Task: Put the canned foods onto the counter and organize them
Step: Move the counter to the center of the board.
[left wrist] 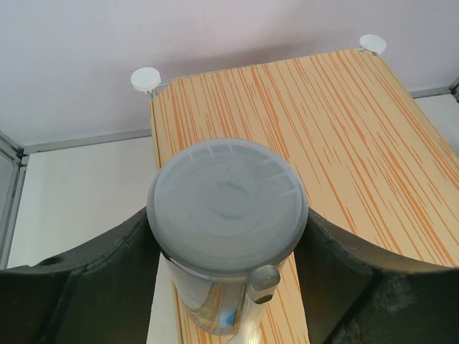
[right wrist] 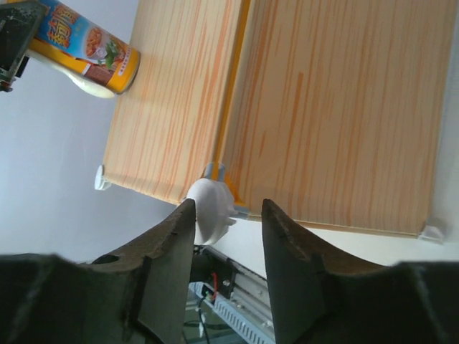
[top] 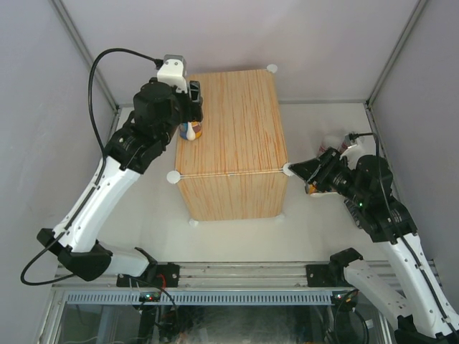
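The counter [top: 233, 136] is a light wood-grain box with white knobs in the middle of the table. My left gripper [top: 192, 115] is shut on a tall blue-orange can [top: 191, 130] and holds it upright over the left edge of the counter top. In the left wrist view the fingers [left wrist: 107, 272] press both sides of its grey lid [left wrist: 228, 204], above the counter [left wrist: 344, 143]. My right gripper [top: 305, 172] is open and empty at the counter's front right knob [right wrist: 209, 211]. The can [right wrist: 86, 50] also shows in the right wrist view. Other cans [top: 337, 141] lie partly hidden behind the right arm.
Grey walls close the table in at the back and on both sides. The right arm covers part of the table to the right of the counter. A metal rail [top: 237, 272] runs along the near edge.
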Controlling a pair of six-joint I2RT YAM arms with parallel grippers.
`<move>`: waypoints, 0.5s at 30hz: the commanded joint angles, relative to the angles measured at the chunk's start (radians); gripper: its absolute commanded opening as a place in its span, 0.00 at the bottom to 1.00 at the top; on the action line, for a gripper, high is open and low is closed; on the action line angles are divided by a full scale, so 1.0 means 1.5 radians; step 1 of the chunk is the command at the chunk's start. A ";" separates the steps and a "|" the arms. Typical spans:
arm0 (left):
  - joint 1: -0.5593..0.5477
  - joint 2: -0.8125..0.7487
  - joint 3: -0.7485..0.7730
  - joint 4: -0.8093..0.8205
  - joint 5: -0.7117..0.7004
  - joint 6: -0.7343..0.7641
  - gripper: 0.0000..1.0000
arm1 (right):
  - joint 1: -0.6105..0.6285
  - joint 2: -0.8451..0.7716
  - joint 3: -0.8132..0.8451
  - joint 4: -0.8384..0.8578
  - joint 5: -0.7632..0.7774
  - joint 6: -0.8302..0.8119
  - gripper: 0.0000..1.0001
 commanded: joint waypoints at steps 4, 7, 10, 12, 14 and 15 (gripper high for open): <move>-0.015 0.002 0.065 0.046 -0.011 -0.010 0.00 | -0.036 -0.024 0.026 -0.016 -0.007 -0.036 0.53; -0.030 0.005 0.069 0.051 -0.033 -0.006 0.00 | -0.044 -0.026 0.036 -0.024 -0.008 -0.046 0.59; -0.035 0.016 0.092 0.052 -0.040 -0.003 0.00 | -0.053 -0.032 0.037 -0.030 -0.002 -0.053 0.63; -0.039 0.025 0.112 0.049 -0.044 0.002 0.00 | -0.059 -0.031 0.037 -0.026 -0.002 -0.056 0.63; -0.046 0.035 0.133 0.043 -0.049 0.011 0.00 | -0.065 -0.027 0.040 -0.021 -0.007 -0.060 0.64; -0.050 0.040 0.142 0.042 -0.053 0.016 0.00 | -0.068 -0.024 0.043 -0.021 -0.008 -0.063 0.64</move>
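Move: Just at the right fingertips is the counter's near-right knob, about 1 cm ahead, 2 cm left and 1 cm down from that hand. From the same hand the counter top's middle is some 13 cm ahead and 16 cm left, nearly level, and the orange can lies 12 cm ahead, 12 cm right, far below. The left hand has the counter top's middle about level ahead, 9 cm right and 12 cm lower; the near-left knob is 13 cm back, 7 cm left, at that lower height. Letting go of the near-right knob, the right fingers, already parting, spread from about a third to nearly two-thirds open while the hand backs off to the right about 2 cm, away from the counter. The left hand keeps its grip on the upright can and carries it some 2 cm to the right, further in over the counter top. ##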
